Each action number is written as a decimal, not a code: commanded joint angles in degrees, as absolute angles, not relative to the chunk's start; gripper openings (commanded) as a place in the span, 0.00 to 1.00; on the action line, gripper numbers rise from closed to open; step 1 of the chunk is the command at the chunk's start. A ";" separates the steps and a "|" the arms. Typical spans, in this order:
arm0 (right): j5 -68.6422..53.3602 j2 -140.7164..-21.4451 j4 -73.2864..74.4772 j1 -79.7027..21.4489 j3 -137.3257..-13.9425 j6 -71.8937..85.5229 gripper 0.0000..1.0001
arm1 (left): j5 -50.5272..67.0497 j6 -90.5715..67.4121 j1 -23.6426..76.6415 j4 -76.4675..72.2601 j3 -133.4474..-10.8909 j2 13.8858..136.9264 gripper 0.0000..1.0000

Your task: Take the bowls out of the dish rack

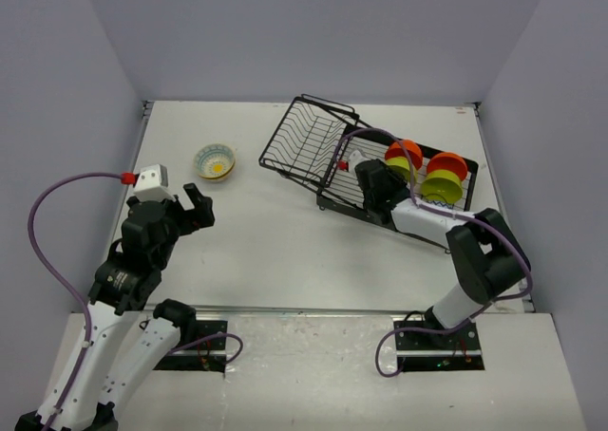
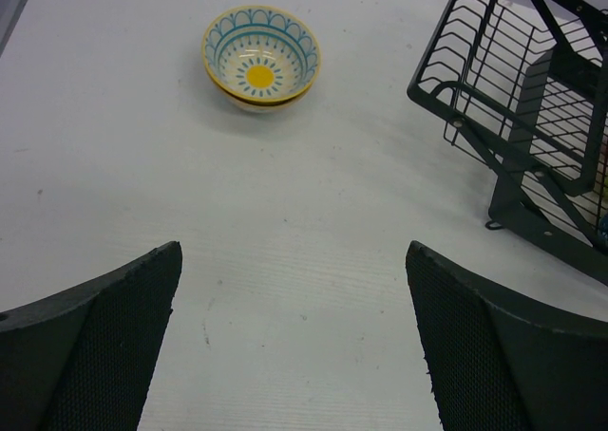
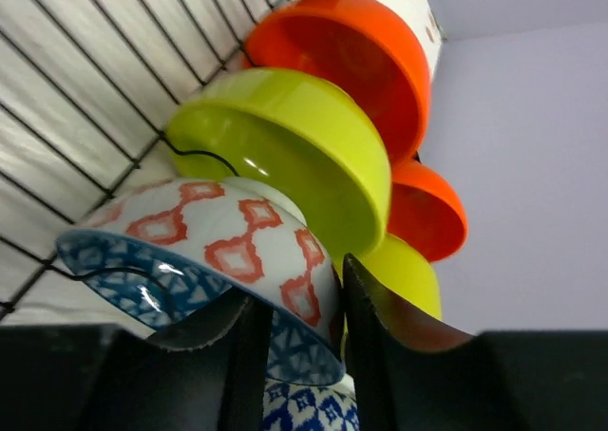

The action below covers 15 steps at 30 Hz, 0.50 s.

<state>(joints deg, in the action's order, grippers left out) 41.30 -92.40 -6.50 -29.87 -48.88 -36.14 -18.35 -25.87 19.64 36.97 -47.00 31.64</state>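
Note:
The black wire dish rack point(image 1: 304, 141) sits at the back right of the table. Orange point(image 3: 351, 61) and lime green point(image 3: 294, 156) bowls stand on edge in it, with a second orange and lime pair behind. My right gripper point(image 3: 304, 327) reaches into the rack point(image 3: 76, 80). Its fingers are closing on the rim of a blue patterned bowl point(image 3: 218, 251), one inside and one against the red-diamond outer wall. Another blue patterned bowl point(image 3: 304, 407) shows just below. A floral bowl with a yellow centre point(image 2: 259, 59) rests on the table. My left gripper point(image 2: 294, 336) hovers open near it, holding nothing.
The rack's empty left section point(image 2: 513, 99) tilts up to the right of the floral bowl point(image 1: 215, 161). Grey walls enclose the white table point(image 1: 266, 251) on three sides. My right arm point(image 1: 427, 222) lies over the rack's near edge.

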 commanded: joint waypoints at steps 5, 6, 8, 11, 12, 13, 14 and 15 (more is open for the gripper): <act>44.47 -91.84 -10.64 -29.88 -47.20 -32.52 0.06 | -17.49 -24.17 19.86 34.28 -46.85 31.64 1.00; 45.60 -91.76 -10.11 -29.88 -47.55 -32.00 0.06 | -17.32 -24.17 19.86 34.19 -46.76 31.64 1.00; 45.70 -90.97 -9.49 -29.80 -47.72 -31.38 0.05 | -17.23 -24.08 19.86 34.10 -46.76 31.55 1.00; 46.40 -89.92 -10.19 -29.88 -47.46 -31.82 0.03 | -17.05 -23.99 19.86 34.10 -46.76 31.64 1.00; 46.58 -89.39 -10.37 -29.97 -47.29 -31.99 0.02 | -17.05 -23.99 19.86 34.01 -46.76 31.64 1.00; 47.10 -88.95 -10.37 -29.97 -47.29 -32.34 0.01 | -17.05 -23.99 19.86 34.01 -46.76 31.55 1.00; 47.46 -88.68 -10.63 -30.06 -47.11 -32.69 0.00 | -17.05 -23.99 19.86 34.01 -46.76 31.64 1.00; 47.98 -87.99 -12.11 -30.06 -46.94 -33.22 0.00 | -16.96 -23.99 19.86 34.01 -46.76 31.64 1.00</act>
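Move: The blue bowl with the red-diamond outside stands tilted in the rack, its rim already between the right hand's open fingers; its middle is about 4 cm left, 1 cm ahead and 4 cm below. The left column's green bowl is some 6 cm ahead and 2 cm left, with the orange bowl about 10 cm straight ahead. The blue-flowered bowl is roughly 6 cm right and 5 cm back. From the left hand, the blue bowl lies about 48 cm right, 17 cm ahead and 18 cm below. The right hand swings about 2 cm to its right, away from the blue bowl's middle and towards the flowered bowl, turning some 5 degrees clockwise while its fingers, part open at first, close almost fully and pinch the blue bowl's rim between their tips. It then keeps that grip nearly in place, easing back less than 1 cm with the bowl still standing in the rack beside the green one. ##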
